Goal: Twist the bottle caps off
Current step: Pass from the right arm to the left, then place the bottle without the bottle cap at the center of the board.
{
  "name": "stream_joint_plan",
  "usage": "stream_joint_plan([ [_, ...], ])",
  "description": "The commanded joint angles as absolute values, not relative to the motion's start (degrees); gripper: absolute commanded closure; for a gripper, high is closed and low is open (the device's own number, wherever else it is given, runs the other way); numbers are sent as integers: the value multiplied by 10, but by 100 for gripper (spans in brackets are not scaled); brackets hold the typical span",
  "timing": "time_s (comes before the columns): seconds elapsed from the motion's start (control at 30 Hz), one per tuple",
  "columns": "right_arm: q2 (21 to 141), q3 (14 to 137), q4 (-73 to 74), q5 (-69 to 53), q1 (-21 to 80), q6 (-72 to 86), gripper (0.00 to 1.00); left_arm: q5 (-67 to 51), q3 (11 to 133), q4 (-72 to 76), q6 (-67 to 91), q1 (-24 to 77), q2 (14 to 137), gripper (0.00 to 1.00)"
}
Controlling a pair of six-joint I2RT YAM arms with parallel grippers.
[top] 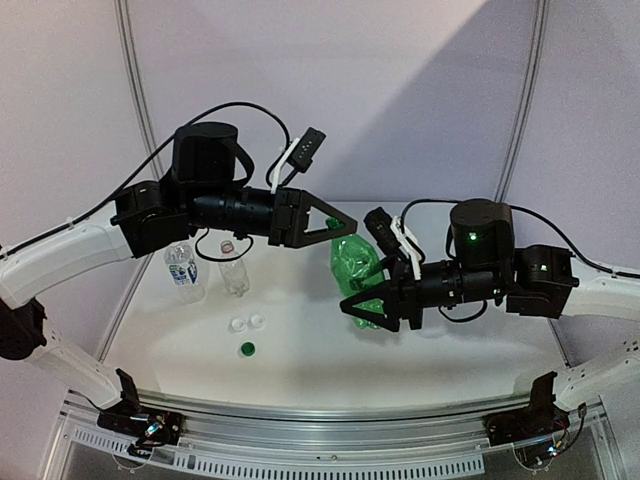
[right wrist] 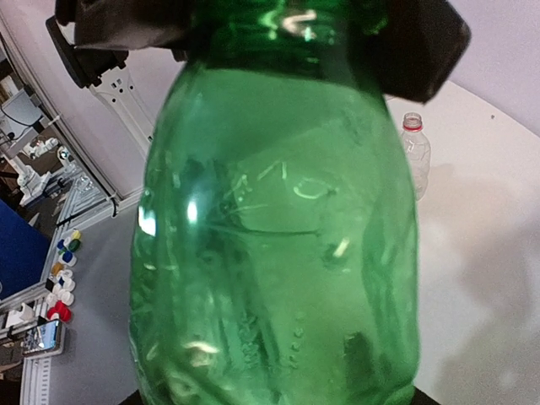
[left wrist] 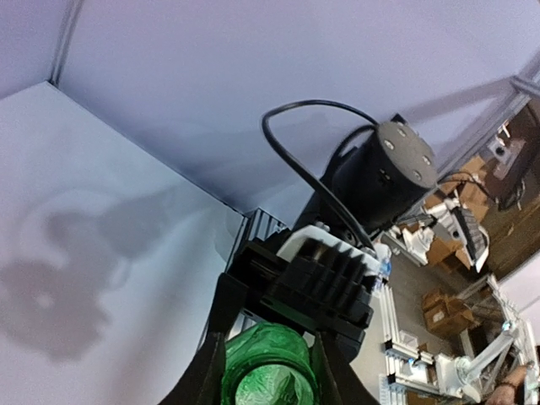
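Note:
The green bottle point(top: 354, 262) is held in the air over the table, and its open, uncapped neck point(left wrist: 263, 375) shows between my left fingers. My left gripper point(top: 345, 228) is shut on that neck from the side. My right gripper point(top: 362, 308) is shut on the bottle's lower body point(right wrist: 278, 253), its fingers showing against the green plastic. Two white caps point(top: 238, 324) point(top: 257, 320) and a green cap point(top: 247, 349) lie loose on the table. The labelled clear bottle point(top: 183, 268) and the shorter clear bottle point(top: 233, 272) stand at the back left.
The short clear bottle point(right wrist: 414, 153) has a red ring at its neck and stands off to the right of the green one in the right wrist view. The white table point(top: 300, 370) meets a rail at its near edge.

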State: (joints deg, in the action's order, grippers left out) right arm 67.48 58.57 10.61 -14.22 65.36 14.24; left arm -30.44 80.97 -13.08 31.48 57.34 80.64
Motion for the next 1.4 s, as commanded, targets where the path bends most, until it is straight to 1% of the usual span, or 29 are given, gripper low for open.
stream_joint_plan([
  [0.0,683,602,99,-148,655,150,100,-294,818,-149,305,580,808,89],
  [0.03,683,603,98,-147,655,150,100,-292,818,-151,304,580,807,94],
  [0.07,683,602,97,-146,655,149,100,-289,818,-152,304,580,806,97],
  [0.13,684,602,97,-143,656,149,100,-285,818,-156,303,580,804,99],
  [0.17,684,603,97,-140,655,149,96,-284,818,-157,303,580,804,99],
  [0.2,684,604,97,-136,655,149,90,-283,818,-158,303,580,803,99],
  [0.3,686,611,112,-118,655,158,58,-279,815,-161,304,580,800,100],
  [0.4,691,613,118,-112,655,167,39,-272,809,-159,305,580,794,100],
  [0.43,693,613,117,-112,655,170,25,-270,808,-159,305,580,792,100],
  [0.47,694,612,116,-110,655,172,7,-268,807,-160,305,580,790,100],
  [0.5,694,613,117,-108,655,174,2,-265,806,-161,305,580,789,100],
  [0.8,697,615,123,-76,655,191,1,-224,801,-192,296,579,776,100],
  [0.93,694,617,133,-33,655,196,1,-199,807,-217,282,578,769,100],
  [1.1,678,610,147,60,655,208,1,-129,820,-272,267,577,761,100],
  [1.37,645,588,183,135,655,223,1,-5,820,-302,265,574,762,100],
])
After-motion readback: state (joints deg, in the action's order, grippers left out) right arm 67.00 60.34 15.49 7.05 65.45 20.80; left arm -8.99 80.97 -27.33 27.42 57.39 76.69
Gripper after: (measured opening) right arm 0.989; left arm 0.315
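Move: The green bottle is in both grippers: the left fingers are on its neck, with its middle about 8 cm below them, 3 cm back and 3 cm to the right. The right fingers are on its lower body, with the middle about 2 cm up, 2 cm left and 1 cm ahead. From the left hand, the clear bottle stands some 15 cm ahead, 26 cm left and 28 cm down; on the table, 38 cm down, the white caps lie 8 cm ahead and 24 cm left, the green cap 2 cm ahead and 22 cm left. Keep the left gripper shut on the green bottle's neck and hold nearly still while the right fingers open wide and let go of its body. Then swing the right gripper clear, about 5 cm forward and some 3 cm right, turning clockwise about 20 degrees, as the left carries the bottle left, forward and down towards the clear bottle, turning counter-clockwise and rolling left side up. ##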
